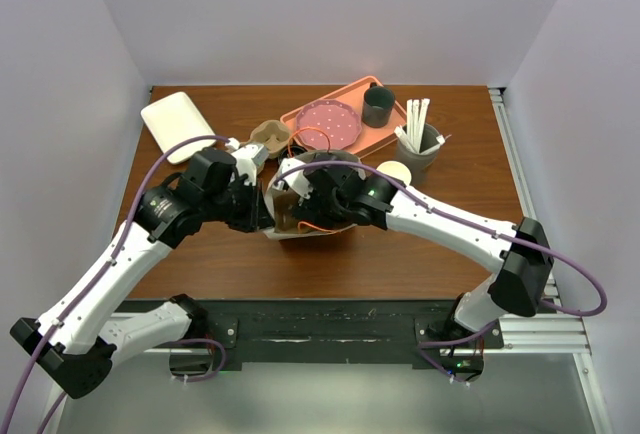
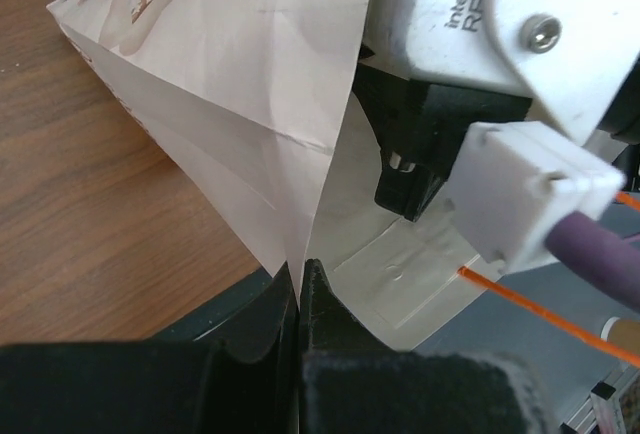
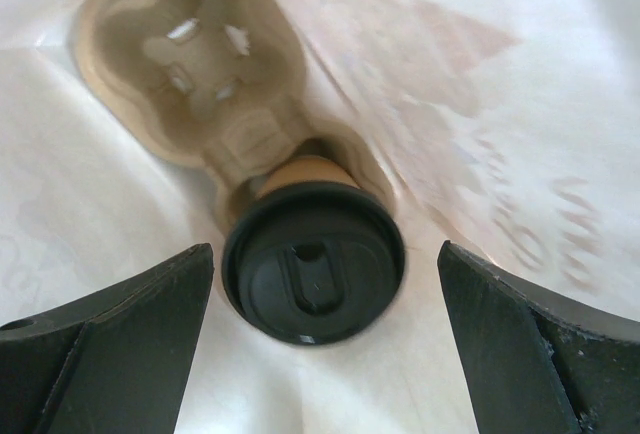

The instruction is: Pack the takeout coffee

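Note:
In the right wrist view the takeout coffee (image 3: 313,264) is a brown paper cup under a black sip lid. It stands upright in one pocket of a pulp cup carrier (image 3: 190,64) inside the white paper bag (image 3: 480,104). My right gripper (image 3: 325,252) hangs open just above the lid, one finger on each side and neither touching it. My left gripper (image 2: 300,272) is shut on the bag's (image 2: 230,84) top edge, holding the mouth apart. From above, the bag (image 1: 298,224) sits at the table's centre between both wrists.
Behind the bag lie a pink tray (image 1: 345,88) with a pink plate (image 1: 333,122) and a dark mug (image 1: 378,106). A grey holder of white sticks (image 1: 420,144), a stack of paper cups (image 1: 395,172), a second pulp carrier (image 1: 270,136) and a white pad (image 1: 178,124) stand nearby.

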{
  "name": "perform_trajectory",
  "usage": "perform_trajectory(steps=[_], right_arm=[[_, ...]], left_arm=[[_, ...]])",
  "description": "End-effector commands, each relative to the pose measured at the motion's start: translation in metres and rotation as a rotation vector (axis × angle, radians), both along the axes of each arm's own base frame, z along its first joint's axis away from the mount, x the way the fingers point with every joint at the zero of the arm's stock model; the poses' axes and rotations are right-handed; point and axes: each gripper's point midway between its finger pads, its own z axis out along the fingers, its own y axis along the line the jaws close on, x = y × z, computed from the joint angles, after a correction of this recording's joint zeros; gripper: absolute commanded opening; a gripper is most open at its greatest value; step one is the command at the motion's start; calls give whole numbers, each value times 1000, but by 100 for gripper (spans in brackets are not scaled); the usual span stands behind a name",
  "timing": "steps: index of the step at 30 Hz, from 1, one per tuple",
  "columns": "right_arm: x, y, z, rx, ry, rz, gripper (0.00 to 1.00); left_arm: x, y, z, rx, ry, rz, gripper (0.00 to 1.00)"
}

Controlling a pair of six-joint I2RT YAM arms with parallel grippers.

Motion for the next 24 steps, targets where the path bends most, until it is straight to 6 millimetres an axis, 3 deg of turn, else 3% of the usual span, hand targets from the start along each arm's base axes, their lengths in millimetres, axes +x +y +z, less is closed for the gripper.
perform_trajectory(steps=[1, 11, 21, 24], right_arm=[[8, 4, 21, 44, -31, -31, 99], [6, 4, 29, 59, -26, -30, 99], [4, 4, 48, 83, -26, -25, 99], [4, 5, 55, 97, -34, -26, 99]], left_arm=[[-1, -7, 12, -42, -12, -18, 0], [2, -4, 11, -20, -14, 0, 1], [7, -4, 17, -22, -22, 20, 16], [9, -4, 19, -21, -20, 33, 25]])
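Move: The black-lidded cup stands in its carrier inside the bag, about 6 cm below the right hand's open fingers and 2 cm ahead, 1 cm left; the carrier's empty pocket lies some 9 cm left, 3 cm ahead and 8 cm below. The left hand holds the bag's left rim between shut fingers; from it the cup lies about 11 cm right, 6 cm ahead and 12 cm lower. Right hand, open, rises about 3 cm off the lidded cup; left fingers part slightly at the bag's rim. ##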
